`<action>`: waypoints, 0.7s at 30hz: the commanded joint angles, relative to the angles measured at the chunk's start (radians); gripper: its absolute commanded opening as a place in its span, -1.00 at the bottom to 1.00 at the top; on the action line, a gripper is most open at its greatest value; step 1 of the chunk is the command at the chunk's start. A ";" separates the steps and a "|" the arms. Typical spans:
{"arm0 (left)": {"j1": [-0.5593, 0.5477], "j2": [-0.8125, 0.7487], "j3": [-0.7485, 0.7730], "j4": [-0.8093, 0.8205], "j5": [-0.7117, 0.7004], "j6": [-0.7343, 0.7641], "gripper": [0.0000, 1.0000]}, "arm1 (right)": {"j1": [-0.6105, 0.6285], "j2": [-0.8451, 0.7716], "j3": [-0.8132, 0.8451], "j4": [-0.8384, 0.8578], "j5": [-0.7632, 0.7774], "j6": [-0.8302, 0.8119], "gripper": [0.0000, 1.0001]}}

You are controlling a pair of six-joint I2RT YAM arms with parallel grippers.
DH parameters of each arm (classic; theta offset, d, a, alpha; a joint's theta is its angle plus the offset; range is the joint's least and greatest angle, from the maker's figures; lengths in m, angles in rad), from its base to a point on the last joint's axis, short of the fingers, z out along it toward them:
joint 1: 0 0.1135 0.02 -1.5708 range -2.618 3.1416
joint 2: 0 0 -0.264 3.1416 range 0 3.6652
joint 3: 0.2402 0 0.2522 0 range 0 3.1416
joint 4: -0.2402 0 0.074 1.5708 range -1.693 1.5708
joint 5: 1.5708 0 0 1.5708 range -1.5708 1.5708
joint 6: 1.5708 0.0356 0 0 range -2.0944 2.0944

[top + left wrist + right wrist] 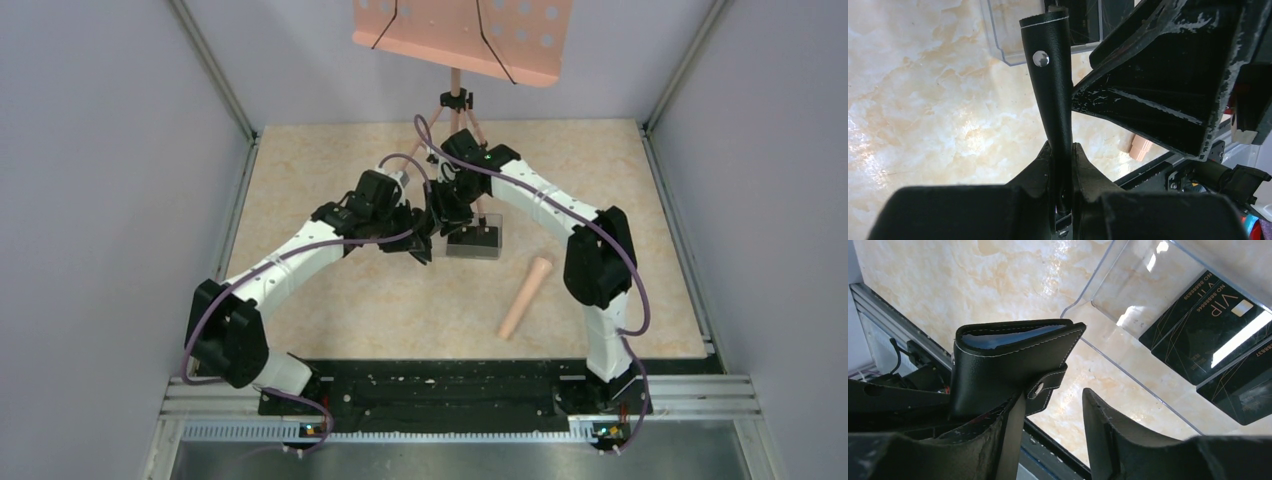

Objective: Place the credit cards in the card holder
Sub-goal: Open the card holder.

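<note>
The card holder [1008, 365], a black wallet with a snap tab [1043, 387], hangs above the table, folded and snapped shut. My left gripper [1062, 150] is shut on its lower edge, and the card holder [1050, 75] stands edge-on between the fingers. My right gripper [1050, 400] is open right beside it, its left finger against the wallet's face and the tab near the gap. Black credit cards [1198, 335] lie in the clear plastic box [1108, 305] behind. In the top view both grippers meet at the card holder [428, 240] next to the box [476, 240].
A pink cylinder [525, 297] lies on the table in front of the box, towards the right arm. A pink music stand [460, 35] stands at the back. Grey walls close in the table on both sides.
</note>
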 commanded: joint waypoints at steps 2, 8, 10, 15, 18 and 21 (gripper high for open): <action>-0.003 -0.025 0.035 0.076 0.029 -0.021 -1.00 | -0.003 0.004 0.002 -0.059 0.088 -0.037 -0.18; 0.005 -0.036 0.020 0.109 0.038 -0.063 -1.00 | -0.003 -0.015 -0.053 -0.077 0.143 -0.052 -0.37; 0.013 -0.044 0.010 0.117 0.042 -0.080 -1.00 | -0.003 -0.025 -0.069 -0.077 0.162 -0.054 -0.43; 0.035 -0.069 -0.021 0.142 0.063 -0.096 -1.00 | -0.003 -0.048 -0.090 -0.079 0.196 -0.056 -0.49; 0.046 -0.081 -0.039 0.150 0.073 -0.098 -1.00 | -0.004 -0.056 -0.086 -0.079 0.195 -0.052 -0.49; 0.055 -0.089 -0.050 0.141 0.074 -0.095 -1.00 | -0.021 -0.083 -0.086 -0.075 0.175 -0.042 -0.49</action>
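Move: The card holder, held edge-on in my left hand with its top edge spread a little, has its middle about 2 cm ahead and 3 cm right of that hand, level with it. From my half-open right hand it lies roughly 3 cm back, 3 cm left and level. From the right hand, the clear card box is some 5 cm right, level ahead-back and 13 cm below; the pink roller is about 13 cm back, 18 cm right and 14 cm below. I first ease my right hand back about a centimetre beside the card holder's strap while its fingers close to about half their gap. Then I draw it right and down, away from the holder, about 4 cm each way, tilting the fingers some 15 degrees nearer straight down. My left hand keeps its pinch and, late on, lifts the holder about 2 cm and slightly forward. ##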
